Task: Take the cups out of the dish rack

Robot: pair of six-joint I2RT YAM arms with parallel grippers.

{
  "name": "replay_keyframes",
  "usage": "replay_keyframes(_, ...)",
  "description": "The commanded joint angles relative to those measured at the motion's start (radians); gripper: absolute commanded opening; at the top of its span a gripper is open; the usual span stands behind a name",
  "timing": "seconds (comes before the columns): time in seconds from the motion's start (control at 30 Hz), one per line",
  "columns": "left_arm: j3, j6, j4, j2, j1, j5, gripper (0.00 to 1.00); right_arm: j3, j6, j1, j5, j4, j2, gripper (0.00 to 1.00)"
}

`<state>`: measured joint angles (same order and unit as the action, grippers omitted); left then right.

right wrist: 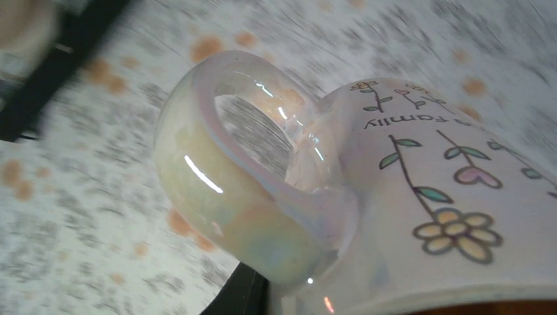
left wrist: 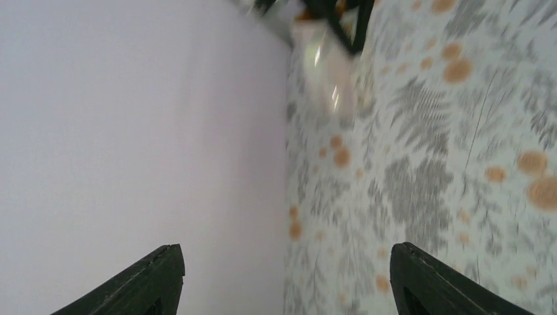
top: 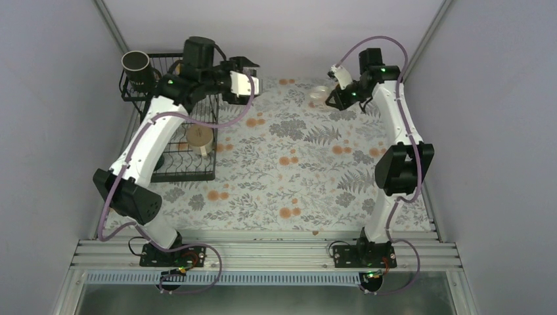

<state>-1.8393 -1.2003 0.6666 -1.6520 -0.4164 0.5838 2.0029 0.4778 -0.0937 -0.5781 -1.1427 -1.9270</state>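
Observation:
The black wire dish rack (top: 190,172) stands at the far left of the table. A black mug (top: 136,65) sits on its upper shelf and a cream cup (top: 199,139) on its lower tier. The other cups are hidden by my left arm or out of view. My left gripper (top: 244,80) hovers just right of the rack, open and empty; its jaws stand wide apart in the left wrist view (left wrist: 286,256). My right gripper (top: 326,96) at the far right is shut on a pearly flower-printed cup with orange inside (right wrist: 420,197), well above the cloth. One dark finger (right wrist: 240,295) shows under its handle.
A floral tablecloth (top: 295,170) covers the table. Grey walls close in on the left, back and right. My left arm's forearm reaches over the rack. The held cup and right gripper also show, blurred, in the left wrist view (left wrist: 325,59).

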Motion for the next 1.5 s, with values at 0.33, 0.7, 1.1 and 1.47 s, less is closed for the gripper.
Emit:
replay_keyframes(0.33,0.136,0.156,0.525,0.033,0.099,-0.389,0.92,0.037,0.144,0.109,0.434,-0.092,-0.162,0.04)
replay_keyframes(0.7,0.484,0.271,0.412,0.093,0.099,-0.502,1.0,0.026,0.147,0.16,0.56,-0.051,-0.27,0.04)
replay_keyframes(1.1,0.692,-0.079,0.242,0.271,0.122,-0.543,1.0,0.013,0.198,0.221,0.533,-0.074,-0.296,0.26)
replay_keyframes(1.47,0.65,-0.634,0.308,0.321,0.2,-0.546,0.98,-0.002,0.239,0.231,0.489,-0.088,-0.175,1.0)
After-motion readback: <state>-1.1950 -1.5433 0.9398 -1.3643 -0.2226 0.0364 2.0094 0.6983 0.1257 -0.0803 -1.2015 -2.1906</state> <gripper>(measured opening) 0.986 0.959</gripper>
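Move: The saanci cup, base up in the rack's lower tier, lies about 20 cm to my left hand's left, 2 cm farther out and 32 cm below. The yellow mug on the upper tier is some 15 cm ahead, 23 left and 15 below; a green cup sits 7 cm back, 34 left and 32 below. My right hand holds the flowered cup; its free table spot is about 18 cm to the right, 2 ahead and 24 below. My right hand, still pinching the flowered cup by its rim, swings about 18 cm right and sinks some 15 cm, levelling the cup; the last few centimetres run level, then the fingers open wide. Meanwhile my empty left hand sweeps left, down and back into place over the lower tier, its fingers turning to point steeply down and opening fully, then rises a little and eases forward towards the saanci cup, not touching it. ##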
